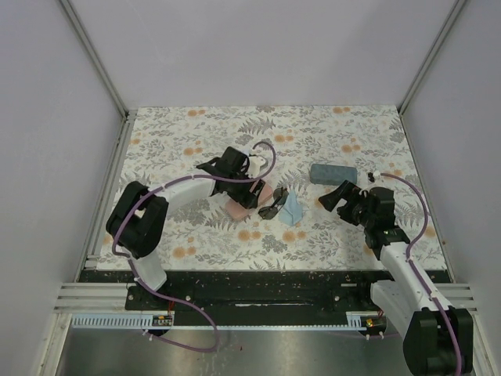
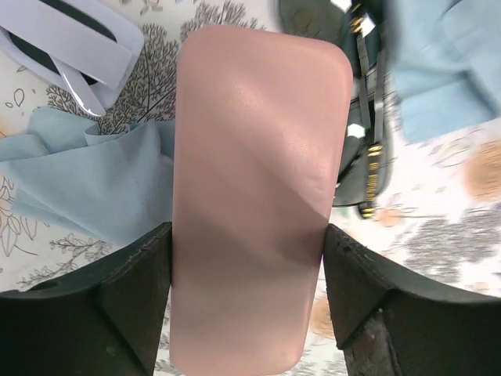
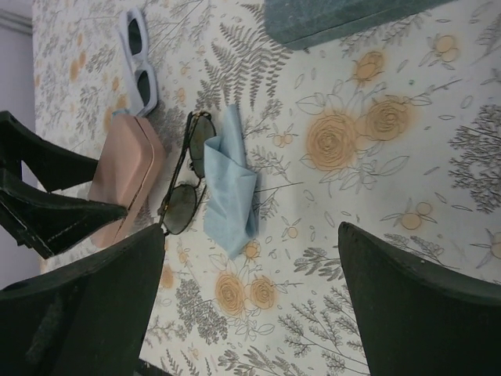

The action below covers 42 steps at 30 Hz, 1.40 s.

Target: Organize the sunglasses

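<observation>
My left gripper (image 1: 249, 196) straddles a pink oblong case (image 2: 250, 196) just above the table, and both fingers press against its long sides. The dark thin-framed sunglasses (image 1: 274, 206) lie just right of that case, lenses down the table, also clear in the right wrist view (image 3: 184, 184). The white-framed sunglasses (image 3: 138, 70) rest beyond the case, and their corner shows in the left wrist view (image 2: 70, 39). My right gripper (image 3: 252, 235) hangs open over bare floral cloth, right of the glasses, holding nothing.
A light blue cloth (image 1: 293, 209) lies against the dark sunglasses. Another blue cloth (image 2: 78, 172) lies on the case's other side. A grey-blue case (image 1: 333, 173) sits at the back right, beyond the right gripper. Metal rails edge the floral table (image 1: 196, 243).
</observation>
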### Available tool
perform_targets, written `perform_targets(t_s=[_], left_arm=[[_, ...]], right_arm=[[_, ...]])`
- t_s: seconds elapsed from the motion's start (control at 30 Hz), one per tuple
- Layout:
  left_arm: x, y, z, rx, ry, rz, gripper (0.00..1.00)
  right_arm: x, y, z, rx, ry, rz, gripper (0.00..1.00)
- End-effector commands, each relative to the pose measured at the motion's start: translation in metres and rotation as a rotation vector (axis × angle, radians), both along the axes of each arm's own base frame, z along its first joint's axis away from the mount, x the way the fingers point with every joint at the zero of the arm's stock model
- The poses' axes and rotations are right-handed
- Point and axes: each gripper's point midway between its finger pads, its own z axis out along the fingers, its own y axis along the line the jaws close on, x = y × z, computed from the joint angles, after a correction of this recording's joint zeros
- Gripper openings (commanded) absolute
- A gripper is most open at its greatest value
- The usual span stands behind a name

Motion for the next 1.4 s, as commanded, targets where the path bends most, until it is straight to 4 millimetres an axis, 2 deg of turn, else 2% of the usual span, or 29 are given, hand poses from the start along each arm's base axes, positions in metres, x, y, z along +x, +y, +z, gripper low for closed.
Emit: perform_targets(t_s=[0.0, 0.07, 0.17, 0.3, 0.37, 0.57, 0.67, 0.87, 1.37], left_arm=[[0.011, -0.035, 0.092, -0.301, -0.056, 0.082, 0.37], [0.011, -0.037, 0.114, -0.401, -0.032, 0.130, 0.37], [0.008, -0.040, 0.152, -0.609, 0.025, 0.180, 0.36], [-0.004, -0.045, 0.194, -0.912, 0.145, 0.174, 0.36], [-0.008, -0.047, 0.216, -1.038, 0.217, 0.193, 0.36], [-0.028, -0.050, 0.275, -1.352, 0.310, 0.094, 0.34], [-0.038, -0.047, 0.293, -1.455, 0.355, 0.038, 0.33], [-0.050, -0.044, 0.303, -1.538, 0.415, -0.014, 0.33], [-0.062, -0.059, 0.301, -1.532, 0.425, -0.033, 0.34]], right_arm=[[0.006, 0.031, 0.024, 0.109, -0.114, 0.170, 0.99], [0.003, 0.053, 0.040, 0.198, -0.170, 0.286, 1.00], [0.002, 0.075, 0.062, 0.268, -0.210, 0.408, 0.99], [-0.006, 0.102, 0.108, 0.340, -0.347, 0.582, 0.99], [-0.009, 0.111, 0.129, 0.365, -0.396, 0.636, 0.99], [-0.021, 0.141, 0.185, 0.502, -0.498, 0.803, 0.99], [-0.013, 0.148, 0.197, 0.548, -0.483, 0.794, 0.99], [-0.012, 0.159, 0.211, 0.569, -0.478, 0.821, 1.00], [-0.027, 0.189, 0.212, 0.551, -0.438, 0.899, 0.99]])
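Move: About 28 cm to the right hand's left, some 4 cm ahead and 7 cm below, is the pink case already held by the left fingers; the right gripper thus lies the reverse way from the left hand. From the left hand, the dark sunglasses lie level ahead, 8 cm right; the white sunglasses straight ahead 14 cm; a blue cloth 5 cm ahead, 2 cm left. The slate case is 14 cm straight ahead of the right hand. Lifting the pink case nearly 30 cm, drifting a little right and back, the left hand keeps its grip and rolls over by about 85 degrees until its fingers point right. The right hand sweeps left and climbs about 19 cm each way, turning counter-clockwise to face it, and brings its open fingers around the case's lower part without closing. ##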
